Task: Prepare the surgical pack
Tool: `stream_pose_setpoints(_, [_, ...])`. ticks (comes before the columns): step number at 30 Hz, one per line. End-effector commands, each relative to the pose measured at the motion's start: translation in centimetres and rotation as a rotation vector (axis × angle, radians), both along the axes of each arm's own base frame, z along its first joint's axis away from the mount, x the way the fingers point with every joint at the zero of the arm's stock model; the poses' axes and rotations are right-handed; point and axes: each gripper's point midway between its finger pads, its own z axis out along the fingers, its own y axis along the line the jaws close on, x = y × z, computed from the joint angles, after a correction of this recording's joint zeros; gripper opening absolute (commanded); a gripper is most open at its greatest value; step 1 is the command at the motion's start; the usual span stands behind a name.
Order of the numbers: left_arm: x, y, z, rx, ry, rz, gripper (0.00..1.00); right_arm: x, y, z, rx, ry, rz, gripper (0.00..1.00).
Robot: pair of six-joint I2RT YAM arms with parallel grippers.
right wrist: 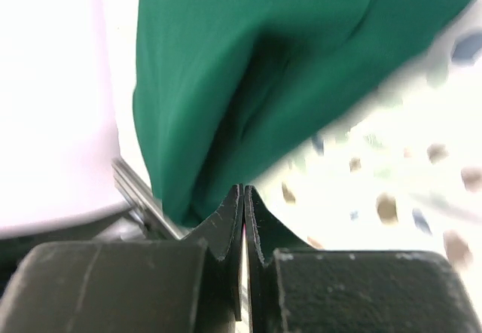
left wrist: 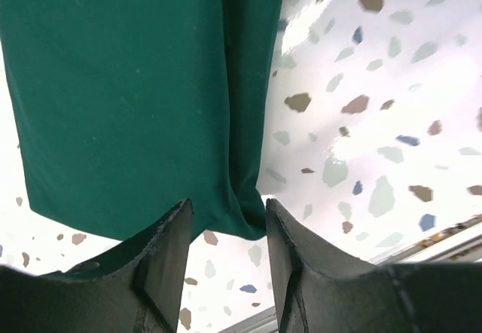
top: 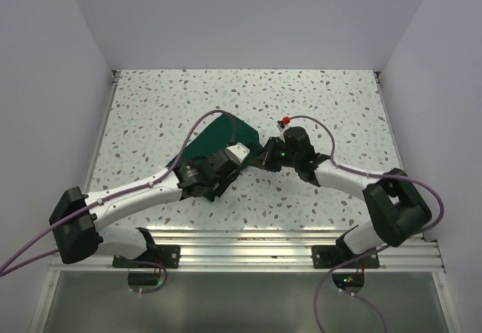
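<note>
The surgical pack [top: 215, 139] is a dark green cloth bundle lying folded on the speckled table [top: 151, 107], just left of the middle. In the left wrist view the surgical pack [left wrist: 128, 84] fills the upper left, and its near corner hangs between the tips of my left gripper [left wrist: 228, 216]. That gripper is open and its fingers [left wrist: 169, 231] stand apart from the fabric. My right gripper [right wrist: 243, 191] is shut, and I see the green cloth clamped in it. The surgical pack [right wrist: 248, 69] bulges in folds just beyond its tips. Both grippers meet at the bundle's right edge [top: 252, 156].
A metal rail [top: 286, 246] runs along the table's near edge, where both arm bases are bolted. White walls close in the left, back and right sides. Purple cables [top: 203, 122] loop over both arms. A small red part [top: 285, 119] sits by the right wrist.
</note>
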Motion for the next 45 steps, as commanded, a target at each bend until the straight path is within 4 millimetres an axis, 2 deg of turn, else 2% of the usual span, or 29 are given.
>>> stream_pose_setpoints(1, [1.2,-1.7,4.0,-0.149,-0.048,0.023,0.47,-3.9,-2.9,-0.5,-0.170,0.048,0.129,0.00])
stream_pose_setpoints(2, [1.7,-1.8,4.6,-0.179,-0.054,0.033,0.45,-3.6,-3.0,0.7,-0.159,0.022,0.135,0.00])
stream_pose_setpoints(3, [2.8,-1.6,5.3,-0.222,-0.048,0.062,0.44,-3.0,-3.7,1.0,-0.165,0.018,0.130,0.00])
stream_pose_setpoints(4, [3.7,-1.7,5.9,-0.265,-0.055,0.077,0.43,-1.9,-3.6,2.4,-0.153,-0.016,0.128,0.00])
stream_pose_setpoints(5, [4.2,-1.9,6.1,-0.305,-0.036,0.077,0.39,-0.9,-3.8,2.6,-0.154,-0.019,0.122,0.00])
stream_pose_setpoints(6, [5.5,-1.1,6.2,-0.328,-0.037,0.118,0.36,-0.6,-3.2,3.1,-0.137,-0.029,0.161,0.00])
stream_pose_setpoints(7, [6.4,-1.3,6.2,-0.351,-0.038,0.124,0.33,1.0,-2.1,5.3,-0.108,-0.074,0.180,0.00])
stream_pose_setpoints(8, [6.8,-1.7,6.3,-0.382,-0.018,0.114,0.24,1.6,-1.2,4.3,-0.102,-0.036,0.219,0.00])
stream_pose_setpoints(9, [7.7,-1.3,6.1,-0.393,-0.013,0.136,0.21,1.7,-0.1,5.1,-0.060,-0.033,0.275,0.00])
stream_pose_setpoints(10, [8.2,-1.5,6.0,-0.402,-0.006,0.137,0.18,3.2,1.0,7.2,-0.027,-0.077,0.292,0.00])
stream_pose_setpoints(11, [8.9,-2.2,5.7,-0.422,0.005,0.125,0.13,3.9,1.6,7.5,-0.014,-0.074,0.303,0.00])
stream_pose_setpoints(12, [9.7,-2.1,5.5,-0.434,0.007,0.134,0.11,4.4,2.1,6.7,-0.008,-0.045,0.314,0.00])
stream_pose_setpoints(13, [10.2,-2.5,4.7,-0.435,0.027,0.135,0.10,5.7,2.9,8.2,0.007,-0.083,0.325,0.00])
stream_pose_setpoints(14, [10.8,-3.1,5.2,-0.465,0.025,0.121,0.07,6.1,3.3,8.2,0.014,-0.082,0.335,0.00])
stream_pose_setpoints(15, [11.2,-3.2,5.0,-0.471,0.031,0.126,0.06,6.5,3.8,6.7,0.021,-0.027,0.342,0.00])
stream_pose_setpoints(16, [11.8,-3.7,4.4,-0.479,0.041,0.126,0.06,6.7,4.6,7.5,0.061,-0.023,0.373,0.00])
stream_pose_setpoints(18, [11.9,-4.5,3.8,-0.494,0.067,0.110,0.04,7.0,5.2,6.6,0.084,0.016,0.379,0.00])
stream_pose_setpoints(22, [11.5,-5.2,1.1,-0.500,0.129,0.101,0.01,5.4,4.7,2.3,0.084,0.116,0.390,0.00])
stream_pose_setpoints(25, [9.7,-4.4,-1.6,-0.487,0.190,0.112,0.00,3.7,3.5,-0.7,0.065,0.170,0.392,0.00])
stream_pose_setpoints(27, [8.9,-4.1,-2.4,-0.485,0.211,0.115,0.00,2.7,2.6,-2.5,0.062,0.204,0.388,0.00])
stream_pose_setpoints(28, [8.2,-3.5,-3.4,-0.466,0.230,0.125,0.00,2.7,2.0,-3.0,0.060,0.210,0.381,0.00])
stream_pose_setpoints(30, [7.8,-3.0,-4.0,-0.449,0.236,0.132,0.00,2.4,1.3,-3.9,0.052,0.225,0.373,0.00])
stream_pose_setpoints(32, [7.1,-2.3,-4.8,-0.420,0.250,0.135,0.00,2.9,0.8,-3.6,0.059,0.219,0.359,0.00])
stream_pose_setpoints(35, [6.9,-1.9,-4.5,-0.401,0.249,0.136,0.00,3.7,0.6,-2.0,0.043,0.178,0.368,0.00])
stream_pose_setpoints(39, [7.4,-2.3,-1.7,-0.434,0.217,0.134,0.00,5.1,1.6,1.2,0.078,0.110,0.392,0.00])
stream_pose_setpoints(40, [7.6,-2.6,-1.0,-0.451,0.212,0.134,0.00,5.3,1.6,1.5,0.081,0.105,0.392,0.00])
stream_pose_setpoints(42, [7.5,-3.1,-0.3,-0.486,0.216,0.135,0.00,5.9,1.8,1.3,0.078,0.103,0.391,0.00])
stream_pose_setpoints(45, [6.6,-3.0,-0.8,-0.502,0.244,0.145,0.00,6.1,1.2,0.2,0.080,0.134,0.378,0.00])
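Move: The drape-wrapped pack's middle is about 11 cm ahead of the left hand, 2 cm to its right and some 6 cm lower. The pack's near corner lies almost straight below that hand, about 1 cm back; its right corner is roughly 13 cm ahead and 14 cm right. From the right hand, the middle is about 10 cm left, 2 cm ahead and 6 cm lower, and the right corner some 4 cm ahead and 3 cm right. Lift the opened left gripper off the near corner and carry it forward about 10 cm, shutting the fingers, then lower it back and down over the pack's middle before easing up slightly. Bring the shut right gripper briefly back and right, then forward, left and up over the pack, down and back, and finally forward and up again near the right corner, turning it some 20 degrees counter-clockwise. ##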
